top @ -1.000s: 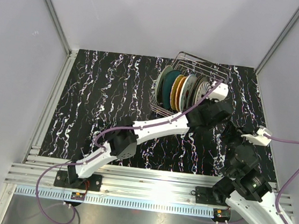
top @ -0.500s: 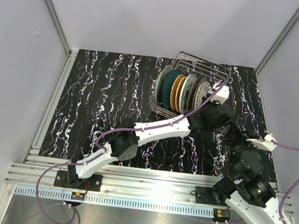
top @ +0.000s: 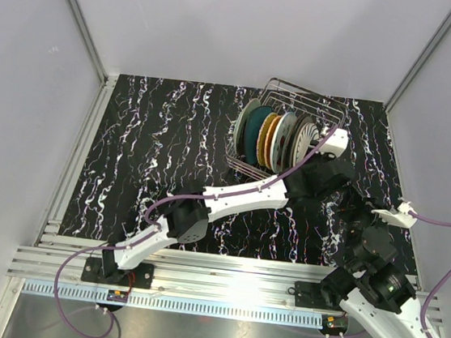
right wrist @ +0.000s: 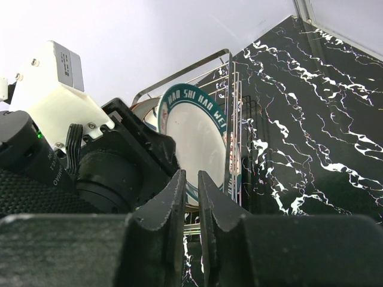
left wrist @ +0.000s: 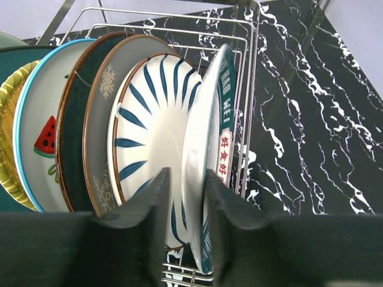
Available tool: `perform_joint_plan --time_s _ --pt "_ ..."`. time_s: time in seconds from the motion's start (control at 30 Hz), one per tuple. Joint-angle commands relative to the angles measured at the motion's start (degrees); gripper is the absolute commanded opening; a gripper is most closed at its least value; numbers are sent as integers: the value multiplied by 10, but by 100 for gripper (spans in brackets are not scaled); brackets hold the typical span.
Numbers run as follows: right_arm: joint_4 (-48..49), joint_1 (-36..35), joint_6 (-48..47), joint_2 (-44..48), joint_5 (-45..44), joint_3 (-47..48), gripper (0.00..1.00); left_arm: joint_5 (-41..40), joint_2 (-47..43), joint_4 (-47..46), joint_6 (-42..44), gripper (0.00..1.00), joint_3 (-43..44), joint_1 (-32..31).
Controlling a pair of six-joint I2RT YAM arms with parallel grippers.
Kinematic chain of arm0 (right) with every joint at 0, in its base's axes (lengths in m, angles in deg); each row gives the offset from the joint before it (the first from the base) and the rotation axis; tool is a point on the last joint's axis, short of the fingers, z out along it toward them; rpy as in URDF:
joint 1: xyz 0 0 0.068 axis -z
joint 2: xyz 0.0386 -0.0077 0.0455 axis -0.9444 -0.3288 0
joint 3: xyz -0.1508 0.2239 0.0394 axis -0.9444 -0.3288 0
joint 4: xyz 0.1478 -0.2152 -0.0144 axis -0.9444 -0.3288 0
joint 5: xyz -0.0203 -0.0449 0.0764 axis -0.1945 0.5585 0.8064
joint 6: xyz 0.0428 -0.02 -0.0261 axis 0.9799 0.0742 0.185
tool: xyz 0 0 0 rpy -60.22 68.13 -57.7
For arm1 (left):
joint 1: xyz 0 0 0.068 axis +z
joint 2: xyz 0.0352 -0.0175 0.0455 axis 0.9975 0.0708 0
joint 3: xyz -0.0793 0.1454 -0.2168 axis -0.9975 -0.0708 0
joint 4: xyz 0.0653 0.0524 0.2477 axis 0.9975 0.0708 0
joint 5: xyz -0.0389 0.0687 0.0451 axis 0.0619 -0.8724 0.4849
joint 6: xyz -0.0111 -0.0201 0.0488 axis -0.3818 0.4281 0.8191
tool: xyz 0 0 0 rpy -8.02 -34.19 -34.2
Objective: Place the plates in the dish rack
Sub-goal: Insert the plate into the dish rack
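The dish rack (top: 307,93) stands at the back right of the table with several plates (top: 271,137) upright in its slots. In the left wrist view my left gripper (left wrist: 187,174) straddles the lower rim of the end plate (left wrist: 212,119), white with a teal lettered border. Its jaws are open, with a gap showing on the left side. That plate rests in the rack wires (left wrist: 251,89). A blue-striped plate (left wrist: 149,119) stands just behind it. My right gripper (right wrist: 191,173) hovers near the rack, jaws a narrow slit apart with nothing between them.
The left arm's white wrist housing (right wrist: 54,95) fills the left of the right wrist view, close to my right gripper. Black marbled tabletop (top: 163,146) stretches left of the rack. Grey walls and aluminium rails (top: 67,200) bound the table.
My left gripper's jaws have parted from the end plate's rim, which stays standing in the rack. The right arm barely moved, then held still.
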Motion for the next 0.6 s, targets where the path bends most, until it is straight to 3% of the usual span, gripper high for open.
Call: perform_joint_plan --time_s 0.0,0.33,0.57 --pt "11 2 6 -6 -5 12 21 -5 -6 -53 -2 42 -11 0" --pt "12 2 4 -15 -12 16 21 -27 -81 -131 112 62 -58 -1" --pt "13 2 0 -21 -15 18 24 -61 -185 -216 220 73 -161 0"
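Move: The white green-rimmed plate stands on edge in the rack, its near rim between the left fingers; its middle is about 8 cm ahead of the left hand, 2 cm to the right and 3 cm lower. At the same height, the striped plate lies some 7 cm ahead and 3 cm left, and the rack's right side about 8 cm ahead and 6 cm right. From the right hand, the green-rimmed plate is roughly 18 cm ahead, 5 cm left and 8 cm lower. Down first by about 1 cm, then up and to its left, the left hand backs off the green-rimmed plate's near rim, ending about 3 cm higher and 2.5 cm left, the lift quickening. The fingers, already partly open, spread wide around the rim as the wrist tips back and rolls left side up, some 10 degrees in all. ##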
